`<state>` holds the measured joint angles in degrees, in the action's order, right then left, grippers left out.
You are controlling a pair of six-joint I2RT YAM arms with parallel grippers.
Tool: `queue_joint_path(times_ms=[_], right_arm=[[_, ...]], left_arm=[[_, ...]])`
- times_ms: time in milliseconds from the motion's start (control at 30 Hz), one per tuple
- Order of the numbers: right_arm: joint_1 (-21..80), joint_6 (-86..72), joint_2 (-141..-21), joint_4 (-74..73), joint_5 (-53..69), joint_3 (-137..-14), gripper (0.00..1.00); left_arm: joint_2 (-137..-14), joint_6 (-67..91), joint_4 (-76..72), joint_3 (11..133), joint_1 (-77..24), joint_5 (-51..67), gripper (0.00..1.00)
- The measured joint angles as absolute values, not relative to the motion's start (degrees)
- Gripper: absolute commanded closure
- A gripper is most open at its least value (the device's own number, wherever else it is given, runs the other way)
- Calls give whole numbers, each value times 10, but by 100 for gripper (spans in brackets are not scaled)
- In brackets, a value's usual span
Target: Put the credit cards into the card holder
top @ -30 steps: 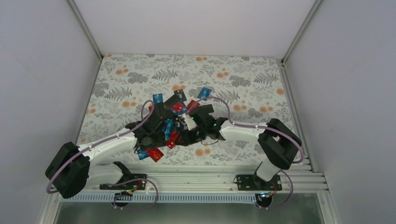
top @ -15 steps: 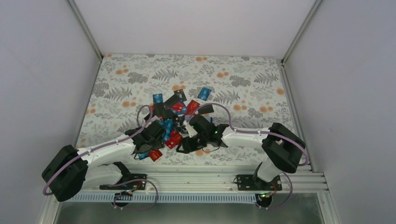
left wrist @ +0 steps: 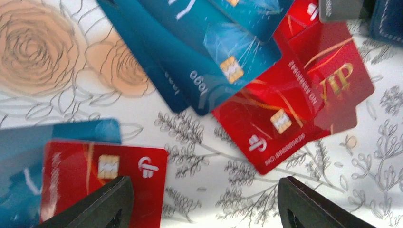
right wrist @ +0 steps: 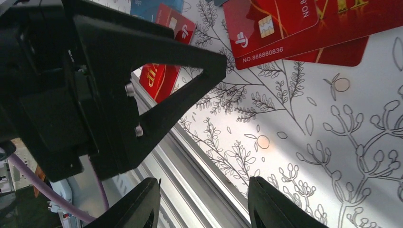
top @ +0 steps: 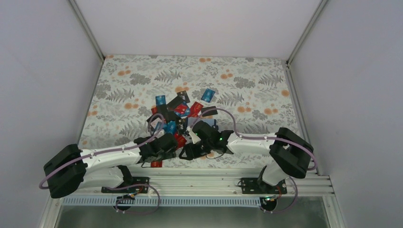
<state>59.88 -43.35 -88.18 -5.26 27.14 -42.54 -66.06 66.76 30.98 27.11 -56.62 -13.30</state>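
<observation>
Red, blue and a few black credit cards (top: 177, 114) lie in a loose heap mid-table. The left wrist view shows overlapping blue cards (left wrist: 199, 52), red cards (left wrist: 294, 104) and a single red card (left wrist: 95, 175) flat on the cloth. A stitched navy corner, probably the card holder (left wrist: 388, 21), shows at the top right of that view. My left gripper (left wrist: 204, 209) hangs open just above the cloth, with its left finger (left wrist: 102, 206) over the single red card. At the near edge my right gripper (right wrist: 204, 206) is open and holds nothing, beside the left gripper (top: 164, 145).
The aluminium rail (right wrist: 190, 180) runs along the near table edge under my right fingers. The left arm's black gripper body (right wrist: 95, 95) fills the left of the right wrist view, close by. One red card (top: 156, 164) lies near the rail. White walls stand around the patterned cloth (top: 247, 80).
Both grippers have drawn back from the card heap toward the near edge. The left one has moved nearer and to the right; both stay open and hold nothing.
</observation>
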Motion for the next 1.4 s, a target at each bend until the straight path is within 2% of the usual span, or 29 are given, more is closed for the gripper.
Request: queue_joint_path(times_ms=[200,400,567,900,1133,1400], right_arm=[[610,-444,-880,-49,261,-425,51],[612,-446,-879,-49,252,-425,51],[612,-446,-865,-49,249,-422,50],[613,-465,-865,-8,280,-406,49],[649,-524,-914,46,330,-411,49],[704,-627,-979,86,328,-433,48]], left_arm=[[-638,700,389,296,-575,-145,17],[-625,694,421,309,-511,-161,17],[-639,674,409,292,-482,-142,18],[-649,641,350,271,-490,-100,22],[-647,640,332,268,-515,-96,22],[-616,646,344,258,-524,-84,21]])
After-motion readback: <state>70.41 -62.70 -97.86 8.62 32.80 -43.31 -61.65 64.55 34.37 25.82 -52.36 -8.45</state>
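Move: The red card I'm working towards the table's near edge is centred about 4 cm left of my left hand and 2 cm back, some 1 cm below the fingertips. A blue card lies partly under it, about 8 cm left and 1 cm back; the red pile is 5 cm right and 4 cm ahead, the blue pair 7 cm straight ahead. From my right hand the red card is about 12 cm left, 1 cm back and 6 cm down; the red pile is 3 cm left, 5 cm ahead. I lift my left hand about 2 cm off the red card and swing it 4.5 cm left, set the still-open fingers down again and drag the card some 3 cm right with the left finger, then pause. My right hand waits, rises slightly, then sweeps about 7 cm back and 5 cm left, dipping at the end towards the table edge by the card, tipping some 15 degrees, fingers half open. ##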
